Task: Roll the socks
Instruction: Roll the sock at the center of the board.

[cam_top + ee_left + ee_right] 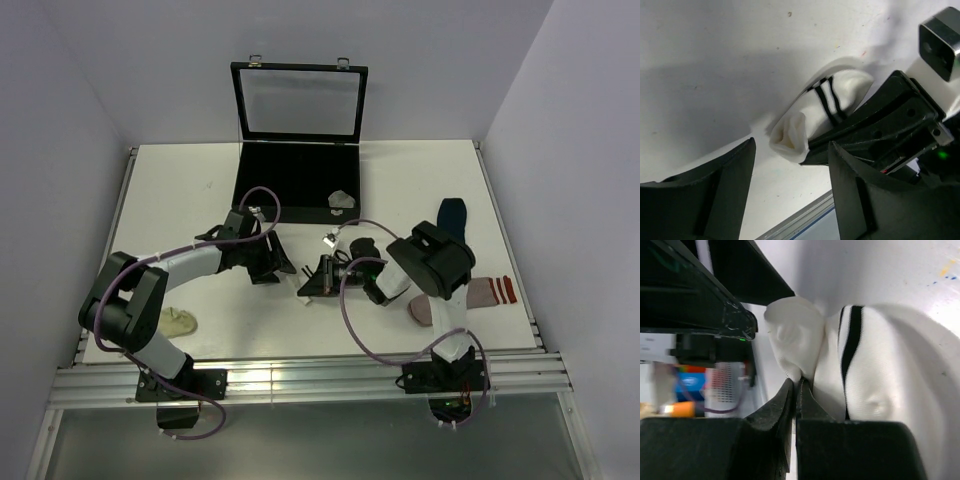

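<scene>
A white sock (810, 117) with two black cuff stripes lies rolled up on the white table, its open end facing the left wrist camera. My right gripper (799, 385) is shut on a fold of this white sock (875, 380), pinching the fabric between its tips. My left gripper (790, 172) stands open around the roll's open end, a finger (725, 190) on each side and not yet gripping it. Seen from above, the left gripper (283, 268) and the right gripper (308, 285) meet near the table's middle front. A navy sock (452, 215) and a grey sock with dark red cuff stripes (488, 291) lie at the right.
An open black case (298, 175) stands at the back centre with a small grey item (342, 200) inside. A beige sock (181, 321) lies by the left arm's base. The table's metal front edge (800, 220) runs well in front of the left gripper.
</scene>
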Controlling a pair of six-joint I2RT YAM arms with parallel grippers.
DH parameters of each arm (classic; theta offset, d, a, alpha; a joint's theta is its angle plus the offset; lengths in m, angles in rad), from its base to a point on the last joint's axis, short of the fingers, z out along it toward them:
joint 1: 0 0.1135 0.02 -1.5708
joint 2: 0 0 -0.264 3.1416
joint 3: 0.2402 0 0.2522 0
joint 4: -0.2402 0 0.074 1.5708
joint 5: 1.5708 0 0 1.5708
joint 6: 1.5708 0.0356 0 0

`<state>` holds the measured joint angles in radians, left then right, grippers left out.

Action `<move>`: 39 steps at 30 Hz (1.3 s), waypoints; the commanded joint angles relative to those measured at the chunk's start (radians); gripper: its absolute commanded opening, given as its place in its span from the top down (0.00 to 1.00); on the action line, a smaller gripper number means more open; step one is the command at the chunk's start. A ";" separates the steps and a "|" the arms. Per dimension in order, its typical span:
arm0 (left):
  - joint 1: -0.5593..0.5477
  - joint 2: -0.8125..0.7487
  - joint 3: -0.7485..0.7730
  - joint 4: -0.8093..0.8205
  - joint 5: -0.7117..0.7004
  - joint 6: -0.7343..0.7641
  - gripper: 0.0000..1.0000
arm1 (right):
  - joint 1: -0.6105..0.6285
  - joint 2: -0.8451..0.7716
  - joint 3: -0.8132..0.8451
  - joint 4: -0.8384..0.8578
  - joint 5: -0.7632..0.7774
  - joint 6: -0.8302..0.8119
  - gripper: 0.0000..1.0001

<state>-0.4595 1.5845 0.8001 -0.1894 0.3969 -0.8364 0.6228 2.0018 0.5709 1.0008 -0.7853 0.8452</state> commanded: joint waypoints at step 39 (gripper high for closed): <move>-0.022 0.134 0.085 -0.059 0.037 0.079 0.99 | 0.135 -0.342 0.182 -0.846 0.514 -0.432 0.52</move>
<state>-0.4728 1.7020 0.8371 -0.2108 0.4622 -0.7986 0.7116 1.7451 0.7055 0.3782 -0.5503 0.5755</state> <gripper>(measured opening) 0.050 0.467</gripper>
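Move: The white sock's left end, pinched in the right fingers, lies about 2 cm back, 2 cm right and 3 cm below the open left hand. The striped body lies some 5 cm right of that end and about 1 cm farther out. The black box's middle is roughly 22 cm ahead of the left hand and 3 cm to its right. From the right hand, the sock's end is about 2 cm left, level ahead and in height. Bring the left gripper down about 2.5 cm, easing slightly back and right, and close its fingers to pinch the sock's left end. Meanwhile, holding on with the right, lift and draw it right about 1 cm while tipping its fingers up, then sink back. Once the left fingers are nearly shut, open the right and raise it about 1.5 cm with a leftward drift, tipping its fingers down some 20 degrees. ##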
